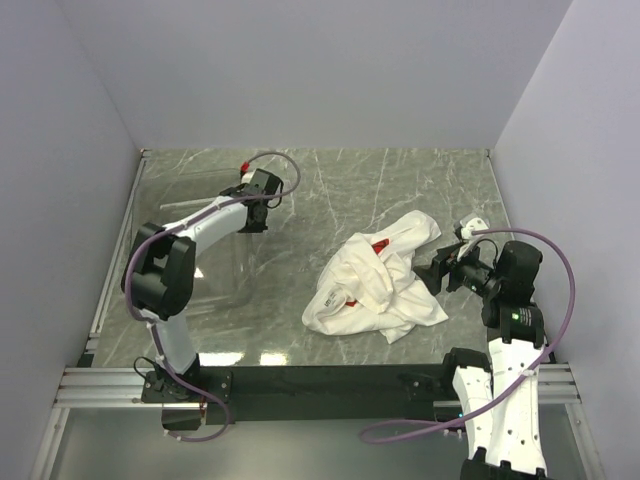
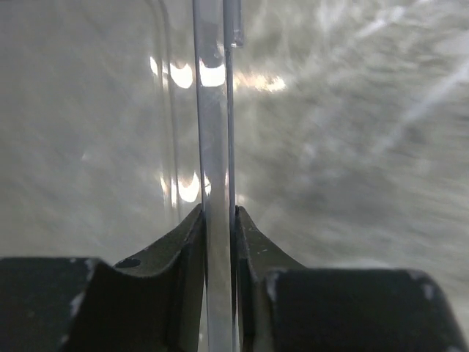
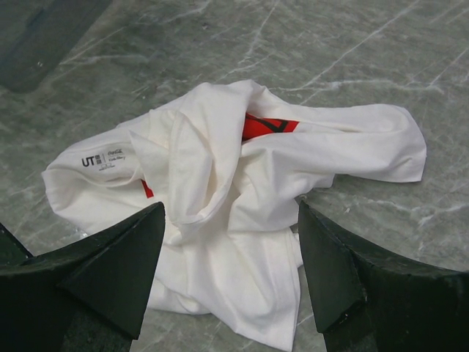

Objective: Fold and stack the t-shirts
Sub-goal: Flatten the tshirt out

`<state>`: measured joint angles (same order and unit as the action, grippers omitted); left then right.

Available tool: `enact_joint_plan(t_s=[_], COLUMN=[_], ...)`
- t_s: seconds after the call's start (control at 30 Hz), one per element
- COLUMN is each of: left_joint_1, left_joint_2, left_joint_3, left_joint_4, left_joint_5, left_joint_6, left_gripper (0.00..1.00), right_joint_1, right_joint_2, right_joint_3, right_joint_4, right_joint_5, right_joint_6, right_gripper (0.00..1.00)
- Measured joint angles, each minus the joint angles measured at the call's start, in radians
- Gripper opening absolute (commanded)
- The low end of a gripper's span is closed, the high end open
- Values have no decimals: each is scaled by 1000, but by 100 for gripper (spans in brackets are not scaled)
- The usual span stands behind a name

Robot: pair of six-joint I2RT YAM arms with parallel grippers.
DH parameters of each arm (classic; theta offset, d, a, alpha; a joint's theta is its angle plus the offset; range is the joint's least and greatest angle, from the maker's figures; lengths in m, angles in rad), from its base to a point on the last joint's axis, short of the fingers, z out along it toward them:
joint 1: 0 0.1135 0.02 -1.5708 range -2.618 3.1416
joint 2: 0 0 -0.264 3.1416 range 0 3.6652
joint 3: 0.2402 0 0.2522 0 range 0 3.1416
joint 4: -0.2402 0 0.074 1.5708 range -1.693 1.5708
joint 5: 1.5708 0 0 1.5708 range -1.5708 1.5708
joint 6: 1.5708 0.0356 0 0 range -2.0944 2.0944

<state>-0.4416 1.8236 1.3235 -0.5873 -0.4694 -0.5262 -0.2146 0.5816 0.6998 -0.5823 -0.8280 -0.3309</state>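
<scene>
A crumpled white t-shirt (image 1: 375,280) with a red print lies in a heap on the marble table, right of the middle. In the right wrist view the t-shirt (image 3: 234,183) fills the centre, with a neck label at its left. My right gripper (image 1: 432,272) hovers at the shirt's right side. Its jaws (image 3: 231,209) stand open with the shirt below them and nothing gripped. My left gripper (image 1: 256,215) is at the right rim of the clear plastic bin (image 1: 232,262). The jaws (image 2: 218,216) are shut on the bin's thin clear wall (image 2: 212,132).
The bin stands at the left of the marble table (image 1: 420,185), and one corner of it (image 3: 37,37) shows in the right wrist view. Grey walls close the table in on three sides. A metal rail (image 1: 320,380) runs along the near edge.
</scene>
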Motion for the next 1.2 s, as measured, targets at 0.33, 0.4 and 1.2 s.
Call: enact_joint_plan(t_s=[0.33,0.4,1.2], left_joint_1=[66,85,237], left_joint_2=[109,134,353], left_joint_3=[22,38,360], left_joint_4=[253,292,245], left_joint_5=[-95,-92,-122], left_joint_6=[560,620,645], left_gripper=[1,1,66], right_joint_1=[-2,-2,-12], right_joint_2=[11,18,42], right_joint_3=[0,0,0], right_joint_4=[-3,-3,-12], right_joint_5=[-30,-33,-68], right_joint_6=[-4,-4,-26], right_gripper=[79,79,79])
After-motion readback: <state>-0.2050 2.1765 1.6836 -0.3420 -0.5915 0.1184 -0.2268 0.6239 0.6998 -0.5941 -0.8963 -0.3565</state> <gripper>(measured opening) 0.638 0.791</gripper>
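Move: The left gripper already pinches the right-hand wall of the clear bin, whose middle lies about 18 cm to its left and 3 cm nearer the base. The table's far-left corner is some 28 cm ahead and 34 cm left. The crumpled t-shirt lies roughly 12 cm back and 31 cm right. From the right gripper, that corner is about 48 cm ahead and 72 cm left. Bring the left gripper some 14 cm forward and 11 cm left with its grip kept on the bin's right wall, dragging the bin at an even height towards the table's far-left corner; early on, roll the hand about 25 degrees, its left side rising. As the forward travel stops, open the fingers wide so they let go, still straddling the wall. ##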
